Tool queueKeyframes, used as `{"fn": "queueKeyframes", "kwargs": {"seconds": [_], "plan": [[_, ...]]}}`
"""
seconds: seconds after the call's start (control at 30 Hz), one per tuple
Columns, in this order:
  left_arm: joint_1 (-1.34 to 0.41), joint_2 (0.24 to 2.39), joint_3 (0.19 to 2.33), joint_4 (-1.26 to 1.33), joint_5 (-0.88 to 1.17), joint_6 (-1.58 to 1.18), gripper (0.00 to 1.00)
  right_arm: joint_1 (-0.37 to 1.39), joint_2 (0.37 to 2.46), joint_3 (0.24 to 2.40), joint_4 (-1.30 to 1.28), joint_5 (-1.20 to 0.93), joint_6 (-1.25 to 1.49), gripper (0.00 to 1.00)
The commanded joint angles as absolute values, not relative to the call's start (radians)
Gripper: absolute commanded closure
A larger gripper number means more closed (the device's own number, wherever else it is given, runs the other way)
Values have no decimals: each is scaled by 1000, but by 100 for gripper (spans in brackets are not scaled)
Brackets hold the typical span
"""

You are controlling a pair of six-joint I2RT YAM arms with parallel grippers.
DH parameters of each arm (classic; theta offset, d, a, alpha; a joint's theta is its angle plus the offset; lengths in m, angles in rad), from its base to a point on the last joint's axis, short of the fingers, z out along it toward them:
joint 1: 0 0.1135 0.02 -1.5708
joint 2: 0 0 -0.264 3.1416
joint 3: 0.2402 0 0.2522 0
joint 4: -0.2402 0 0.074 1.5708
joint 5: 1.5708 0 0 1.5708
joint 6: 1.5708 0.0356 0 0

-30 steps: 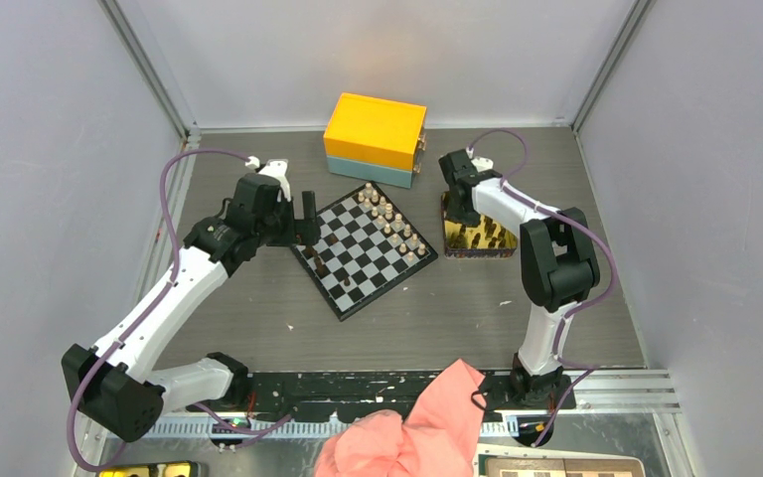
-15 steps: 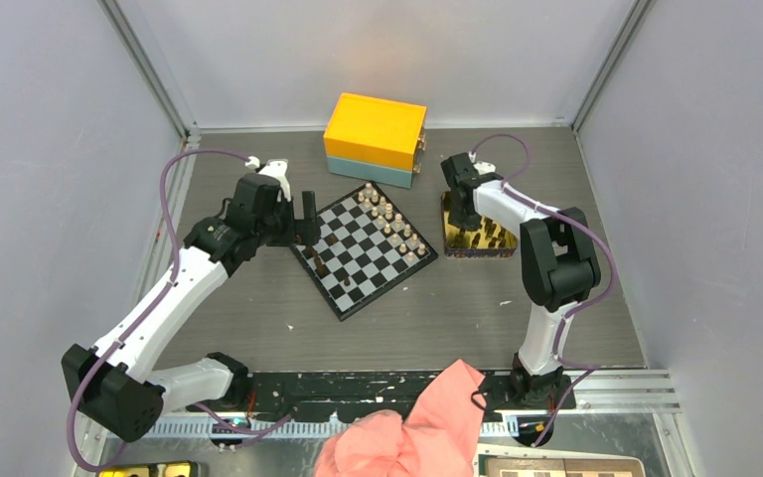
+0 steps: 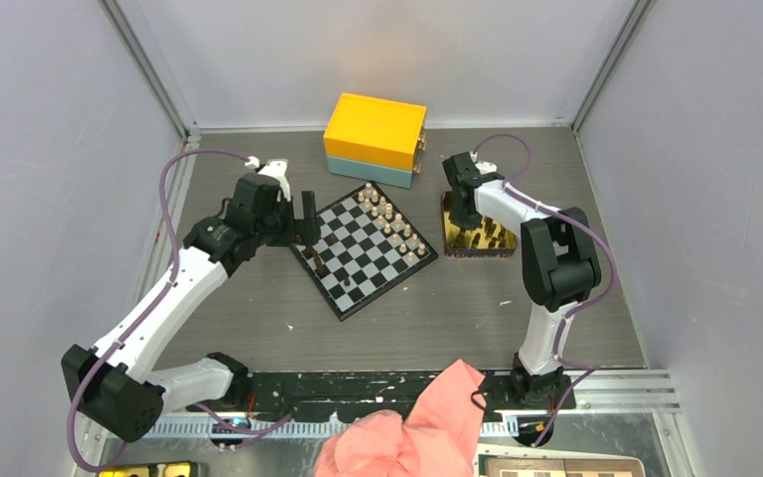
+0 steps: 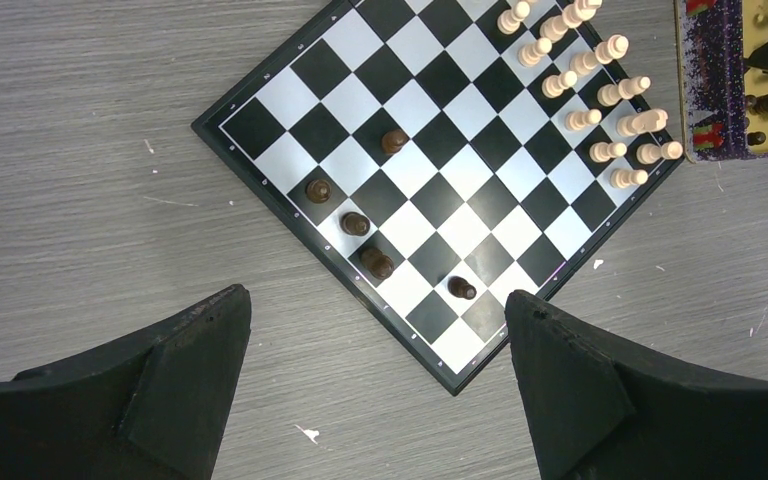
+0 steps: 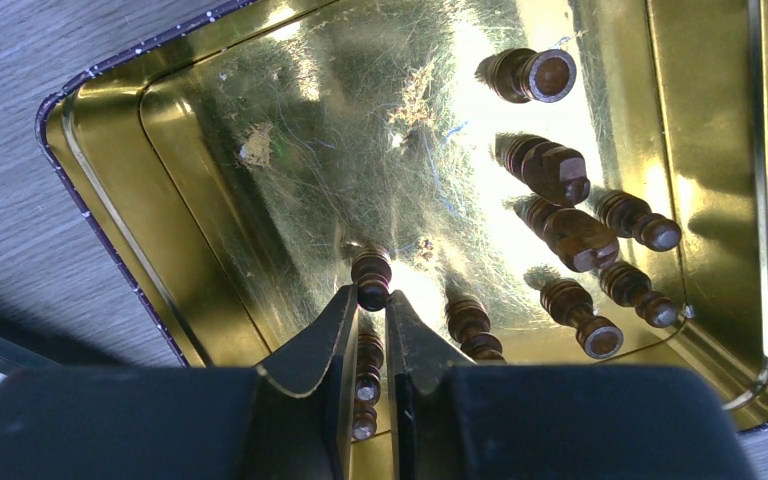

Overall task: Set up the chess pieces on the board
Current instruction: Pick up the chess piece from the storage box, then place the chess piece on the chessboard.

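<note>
The black-and-white board [image 3: 363,250] lies turned like a diamond mid-table. Light tan pieces [image 4: 600,90] line its far-right edge, and several dark brown pieces [image 4: 356,223] stand near its left edge. My left gripper [image 4: 377,300] hovers open above the board's near-left corner, holding nothing. My right gripper [image 5: 372,292] is down inside the gold tin [image 5: 110,190]. Its fingertips pinch a dark brown piece [image 5: 371,272] standing upright on the tin floor. Several more dark pieces [image 5: 550,170] stand upright in the tin to the right.
A yellow and teal box [image 3: 375,134] stands behind the board. The gold tin [image 3: 479,238] sits right of the board. A pink cloth [image 3: 407,427] lies at the near edge between the arm bases. Grey walls enclose the table.
The right gripper's jaws have narrowed onto the dark piece in the tin. The left arm and the pieces on the board have not moved.
</note>
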State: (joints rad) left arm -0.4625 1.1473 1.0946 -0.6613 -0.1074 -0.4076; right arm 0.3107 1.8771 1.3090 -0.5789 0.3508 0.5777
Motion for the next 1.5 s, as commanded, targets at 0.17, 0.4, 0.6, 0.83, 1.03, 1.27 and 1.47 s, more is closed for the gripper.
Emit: {"fn": "queueKeyframes", "kwargs": {"seconds": [0.17,0.4,0.6,0.83,1.03,1.27,1.47], "plan": [[-453,1102,1102,-614,-112,-390,2,310,1781,1355,-588,390,528,99],[-431,1070,1106,-615,-125,-388,2,357,1717,1434,-652,415,479,99],[-409,1024,1109,-635,-153,-402,2,469,1694,1517,-718,425,433,99],[-387,946,1102,-679,-199,-433,2,661,1725,1608,-765,420,423,99],[-381,877,1088,-713,-217,-451,2,785,1809,1668,-760,417,425,99],[-380,819,1086,-762,-234,-459,2,872,1909,1724,-726,396,427,99],[-380,795,1085,-782,-247,-456,2,943,1957,1747,-717,393,423,99]]}}
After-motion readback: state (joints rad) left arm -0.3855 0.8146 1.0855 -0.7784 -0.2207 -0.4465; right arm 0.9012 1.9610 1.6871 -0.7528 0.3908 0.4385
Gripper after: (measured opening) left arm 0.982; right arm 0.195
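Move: The right hand, low in the storage box, already grips a dark chess piece. The board's middle lies about 24 cm to its left, 4 cm back and slightly lower. Of this hand, the nearest pale pieces stand some 16 cm left and 3 cm ahead, and a lone dark pawn about 27 cm left and 11 cm back. From the left hand, the board's middle is about 8 cm ahead, 8 cm right and 19 cm below. Up and then left in one arc, the right hand lifts the pinched dark piece out of the storage box, rising about 13 cm, and carries it some 25 cm left and a little back, over the pale pieces to above the board, turning roughly 40 degrees counter-clockwise and sinking again at the end. The open left hand clears away from the board: up, left and back. ##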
